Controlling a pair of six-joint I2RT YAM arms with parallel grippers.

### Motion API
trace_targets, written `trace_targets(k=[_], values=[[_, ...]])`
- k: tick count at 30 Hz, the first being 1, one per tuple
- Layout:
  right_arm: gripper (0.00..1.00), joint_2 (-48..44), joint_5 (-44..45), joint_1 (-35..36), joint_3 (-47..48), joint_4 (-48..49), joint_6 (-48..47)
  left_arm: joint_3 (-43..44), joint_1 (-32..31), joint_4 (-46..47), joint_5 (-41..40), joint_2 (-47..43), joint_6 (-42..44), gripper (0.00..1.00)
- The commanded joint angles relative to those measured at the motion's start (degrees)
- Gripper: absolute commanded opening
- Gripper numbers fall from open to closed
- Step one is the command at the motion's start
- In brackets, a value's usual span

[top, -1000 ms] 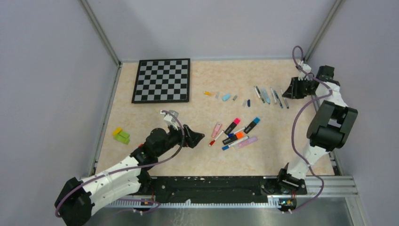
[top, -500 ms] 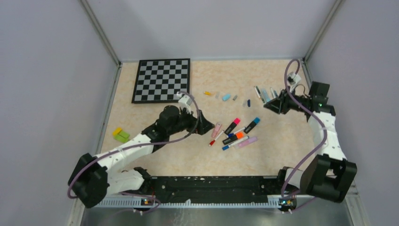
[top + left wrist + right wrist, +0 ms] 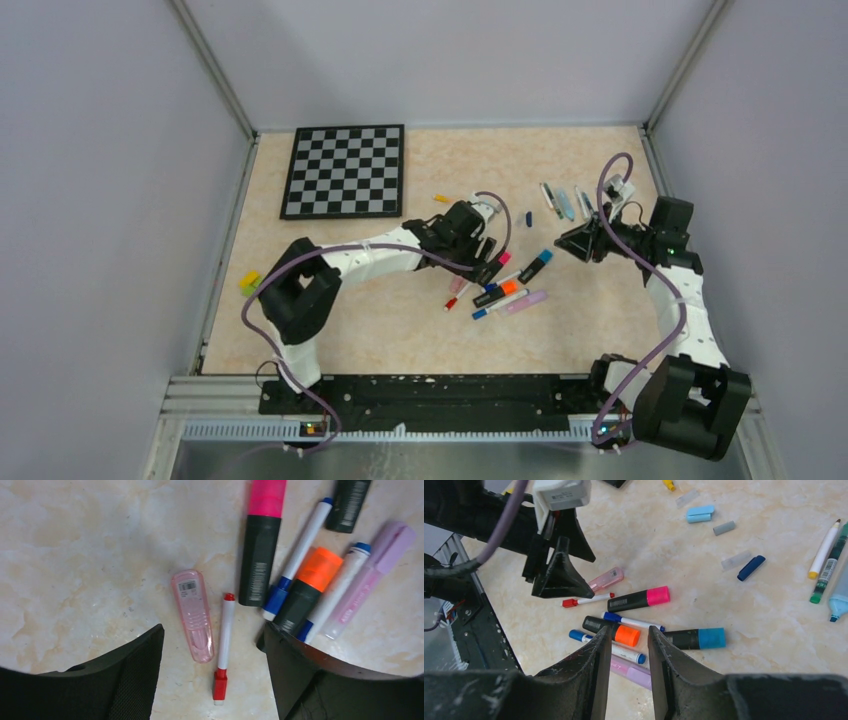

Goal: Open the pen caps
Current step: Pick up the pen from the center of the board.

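Observation:
A cluster of capped pens lies mid-table: a black marker with a pink cap (image 3: 503, 257), one with an orange cap (image 3: 511, 287), one with a blue cap (image 3: 545, 256), a lilac pen (image 3: 537, 297) and thin white pens. My left gripper (image 3: 212, 632) hangs open just above a thin pen's red cap (image 3: 219, 685) and a clear pink case (image 3: 192, 615), gripping neither. The right gripper (image 3: 628, 630) hovers right of the cluster, its jaws a narrow gap apart and empty, the orange cap (image 3: 626, 635) off to their left. Loose caps lie behind: light blue (image 3: 700, 514), grey (image 3: 724, 528), dark blue (image 3: 751, 567).
A chessboard (image 3: 345, 170) lies at the back left. Several uncapped pens (image 3: 560, 200) rest at the back right. A yellow-green block (image 3: 250, 280) peeks out beside the left arm's elbow. Enclosure walls stand on three sides, and a metal rail (image 3: 450, 395) runs along the near edge.
The left arm has swung right from the near left to hover over the pen cluster, its jaws a little narrower. The right gripper has come from the back right corner toward the cluster.

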Motion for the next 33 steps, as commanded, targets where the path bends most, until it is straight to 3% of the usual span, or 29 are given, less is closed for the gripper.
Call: trace_targets(k=[1, 24, 33], values=[[0.32, -0.88, -1.33, -0.23, 1.45, 2.17, -0.84, 5.1, 0.1, -6.76, -6.49, 3.79, 3.69, 0.74], [0.32, -0.26, -2.1, -0.23, 1.11, 2.12, -0.75, 6.18, 0.8, -4.84, -5.02, 10.79, 4.97, 0.49], [0.32, 0.29, -2.77, -0.21, 0.83, 1.84, -1.67, 3.51, 2.54, -3.39, -6.59, 9.57, 5.94, 0.21]])
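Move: The pink pen lies about 6 cm below the left gripper, some 2 cm to its left and 1 cm ahead. The red marker is beside it, roughly 3 cm back and 2 cm left of the gripper. The pink highlighter is some 3 cm ahead and 5 cm right, the orange highlighter 3 cm back and 6 cm right. From the right gripper the pink pen is about 22 cm left, 2 cm ahead and 17 cm below. Bring the left gripper down about 5 cm onto the pink pen, easing it some 2 cm left and tipping the fingers some 10–15 degrees steeper towards the table. Once low, edge forward a centimetre or so while the fingers close from wide open to pinch the pen's body from both sides. ##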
